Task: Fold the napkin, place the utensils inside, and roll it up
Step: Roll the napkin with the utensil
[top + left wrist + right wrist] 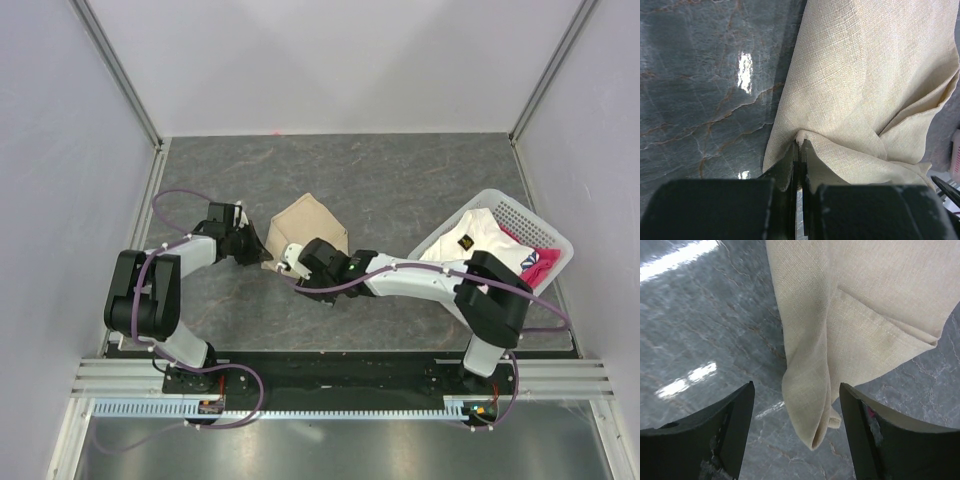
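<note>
The beige napkin (310, 228) lies mostly flat, with folded edges, just left of the middle of the table. My left gripper (256, 250) is shut on a fold at its left edge; the left wrist view shows the jaws (801, 146) pinching the cloth (865, 75). My right gripper (290, 260) is open at the napkin's near edge. In the right wrist view a folded corner of the napkin (812, 405) hangs between the spread fingers (740, 410) without touching them, with the gripper's gap (796, 390) around it. The utensil is out of view.
A white perforated basket (540, 232) stands at the right, holding a white cloth (470, 235) and a pink-red cloth (535, 265). The grey marbled table (400, 180) is walled on three sides.
</note>
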Robot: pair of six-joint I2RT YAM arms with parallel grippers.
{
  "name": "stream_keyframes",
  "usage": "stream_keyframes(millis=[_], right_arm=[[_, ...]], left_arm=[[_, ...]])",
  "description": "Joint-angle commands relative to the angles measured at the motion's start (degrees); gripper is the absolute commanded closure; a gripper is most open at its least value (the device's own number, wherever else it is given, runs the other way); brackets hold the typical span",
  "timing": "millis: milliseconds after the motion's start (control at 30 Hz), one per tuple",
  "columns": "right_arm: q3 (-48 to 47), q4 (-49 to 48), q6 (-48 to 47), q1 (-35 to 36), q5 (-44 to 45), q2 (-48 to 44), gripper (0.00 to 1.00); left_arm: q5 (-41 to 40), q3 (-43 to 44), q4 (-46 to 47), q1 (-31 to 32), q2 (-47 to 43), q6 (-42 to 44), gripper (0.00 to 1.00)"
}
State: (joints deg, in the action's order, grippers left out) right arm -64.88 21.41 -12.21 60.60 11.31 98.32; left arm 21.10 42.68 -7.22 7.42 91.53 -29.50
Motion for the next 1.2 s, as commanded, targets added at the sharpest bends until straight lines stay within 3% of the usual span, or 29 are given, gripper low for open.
stream_keyframes(millis=[0, 167, 300, 533, 700, 800, 833, 900, 933, 1033, 1167], right_arm=[[-0.9, -0.5, -2.8, 0.4, 4.7, 3.4, 0.24], [-2.9, 0.6, -4.2, -0.8, 4.0, 7.5, 0.27], [-5.2, 3.6, -4.2, -3.4, -2.0, 9.8, 0.32], [-8.9, 11.4, -4.0, -7.2, -12.8, 14.3, 0.56], [-7.9, 13.6, -2.6, -9.4, -19.1, 14.6, 0.68], [-8.0, 15.3, -2.3, -10.1, -23.4, 14.8, 0.71], [-8.3, 15.8, -2.1, -10.3, -24.1, 15.0, 0.72], [-8.6, 17.0, -2.0, -10.7, -26.5, 15.4, 0.74], [-8.9, 17.4, -1.9, -11.1, -27.5, 15.7, 0.74], [-9.3, 18.1, -1.9, -12.3, -32.0, 16.1, 0.76], [-10.1, 18.8, -1.7, -13.8, -37.0, 17.8, 0.78]], left_arm=[[-2.2, 1.2, -1.8, -0.5, 1.5, 1.2, 0.98], [-1.9, 1.5, -2.0, -0.5, 1.8, 1.5, 0.98], [-1.7, 2.1, -2.4, -0.5, 2.2, 1.5, 0.98], [-0.8, 2.9, -2.6, -0.5, 3.1, 1.7, 0.98], [0.1, 3.6, -2.6, -0.5, 2.5, 1.6, 0.98], [-0.7, 4.1, -2.7, -0.5, 0.4, 1.4, 0.87], [-1.1, 4.1, -2.6, -0.5, -0.3, 1.4, 0.79], [-2.5, 4.1, -2.7, -0.5, -2.7, 1.1, 0.71], [-2.9, 3.9, -2.7, -0.5, -3.5, 0.9, 0.60], [-5.4, 3.0, -2.8, -0.5, -6.8, 0.7, 0.46], [-6.2, -0.7, -1.7, -0.6, -10.5, 0.6, 0.38]])
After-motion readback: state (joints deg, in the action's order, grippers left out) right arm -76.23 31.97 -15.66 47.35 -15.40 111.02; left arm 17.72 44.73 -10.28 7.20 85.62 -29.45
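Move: The right hand, open, has the right end of the napkin's rolled near edge almost beneath it, about 2 cm ahead and 4 cm down. The flat part of the napkin centres some 14 cm ahead of that hand and 4 cm to its left. The roll's left end lies around 7 cm ahead and 14 cm left of the right hand, already pinched between the left fingers, right at the left hand's own point. The right fingers come down around the right end of the napkin roll and pinch it, the hand having sunk about 4 cm while easing 2 cm forward. Keeping that grip, it tips some 25 degrees so the fingers point straighter down, drifting slightly back. The left hand holds its end nearly still, then opens, lets go and lifts about 3 cm. ##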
